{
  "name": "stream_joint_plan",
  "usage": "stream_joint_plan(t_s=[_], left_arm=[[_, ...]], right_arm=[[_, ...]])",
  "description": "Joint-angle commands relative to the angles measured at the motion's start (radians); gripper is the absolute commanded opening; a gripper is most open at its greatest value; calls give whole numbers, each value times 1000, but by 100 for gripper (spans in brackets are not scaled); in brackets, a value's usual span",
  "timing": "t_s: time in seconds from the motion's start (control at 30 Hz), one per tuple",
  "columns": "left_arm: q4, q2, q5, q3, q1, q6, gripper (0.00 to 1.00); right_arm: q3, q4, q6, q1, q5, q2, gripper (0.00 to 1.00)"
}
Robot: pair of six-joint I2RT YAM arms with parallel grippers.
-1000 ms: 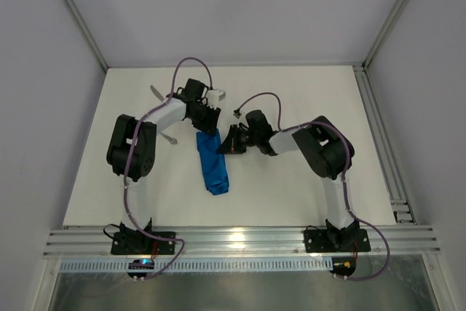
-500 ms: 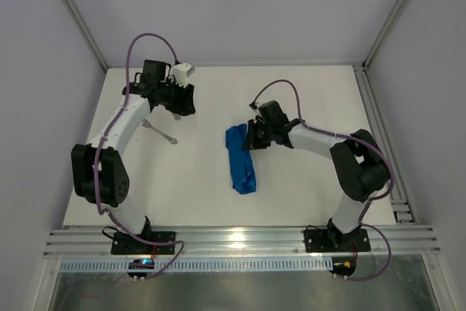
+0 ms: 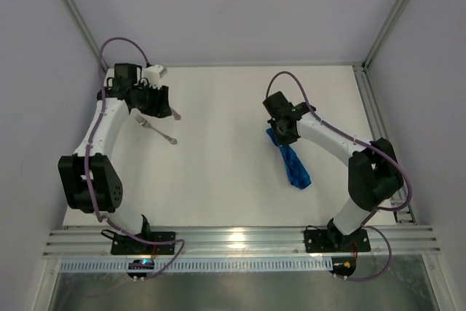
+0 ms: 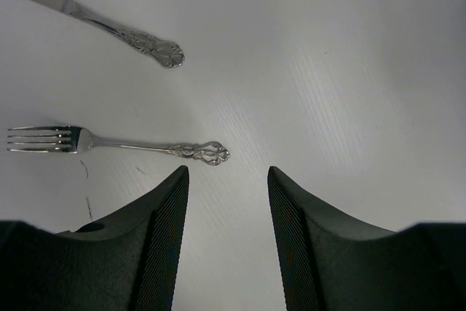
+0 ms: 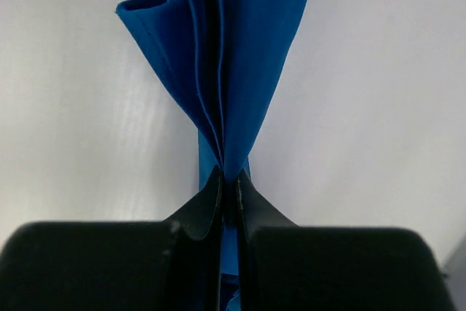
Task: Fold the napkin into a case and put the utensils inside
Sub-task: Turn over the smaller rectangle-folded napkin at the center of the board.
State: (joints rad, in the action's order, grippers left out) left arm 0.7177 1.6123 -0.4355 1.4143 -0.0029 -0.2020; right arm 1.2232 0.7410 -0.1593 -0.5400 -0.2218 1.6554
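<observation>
The blue napkin point(image 3: 293, 166), folded into a narrow strip, lies slanted on the right half of the white table. My right gripper point(image 3: 281, 134) is shut on its far end, and in the right wrist view the cloth point(image 5: 240, 49) fans out from between the closed fingertips of that gripper point(image 5: 228, 180). My left gripper point(image 3: 159, 100) hovers at the far left, open and empty. The left wrist view shows the left gripper point(image 4: 226, 174) just short of the fork point(image 4: 109, 145), whose handle end lies near the left fingertip. The knife point(image 4: 131, 34) lies beyond it. The fork point(image 3: 161, 132) also shows from above.
An aluminium rail point(image 3: 233, 239) runs along the near table edge by the arm bases. Another rail point(image 3: 382, 143) lines the right edge. Grey walls close in the back and both sides.
The left gripper moved away from the napkin, swung to the far left over the cutlery and opened. The right gripper carried the folded napkin to the right, and it now lies slanted.
</observation>
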Motion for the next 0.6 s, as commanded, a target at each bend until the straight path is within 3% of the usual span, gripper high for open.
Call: stream_joint_plan(t_s=[0.0,0.03,0.17,0.33,0.47,0.57], left_arm=[[14,-52,-26,-2,40,-24,50],[12,-52,-28,-3,50,-22,50],[3,-55,-31,-6,70,-17,50],[-4,-58,-32,-12,84,-14,50],[-1,-63,-29,-25,93,-19,50],[0,-68,-29,-26,106,-23,50]], right_arm=[[88,227,52,0,-331,-19,4],[113,253,46,0,-437,-8,4],[128,292,35,-41,-600,73,4],[160,270,-35,-223,-682,317,4],[402,409,-144,-389,-697,657,4],[542,422,-177,-487,-663,748,4]])
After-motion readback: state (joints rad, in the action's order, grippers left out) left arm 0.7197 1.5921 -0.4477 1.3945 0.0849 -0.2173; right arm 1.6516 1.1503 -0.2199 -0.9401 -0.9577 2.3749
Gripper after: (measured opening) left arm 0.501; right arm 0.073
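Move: My right hand already pinches the folded napkin near its far end, in the air; the napkin's middle sits about 4 cm back towards me and some 3 cm lower. The bare board spot for laying it is about 5 cm to the left, 3 cm back and roughly 8 cm below. From my left hand that spot is some 35 cm to the right, 9 cm back and 17 cm below. With the napkin kept pinched, my right hand carries on right and upward some 7 cm, then swings back left about 11 cm and sinks 10 cm towards the board. All the while it rolls, left side dipping by some 55 degrees, until fingers that pointed down point mostly to the right, the palm end over on the left. My open left hand drifts about 3 cm farther left, clear of the napkin. ##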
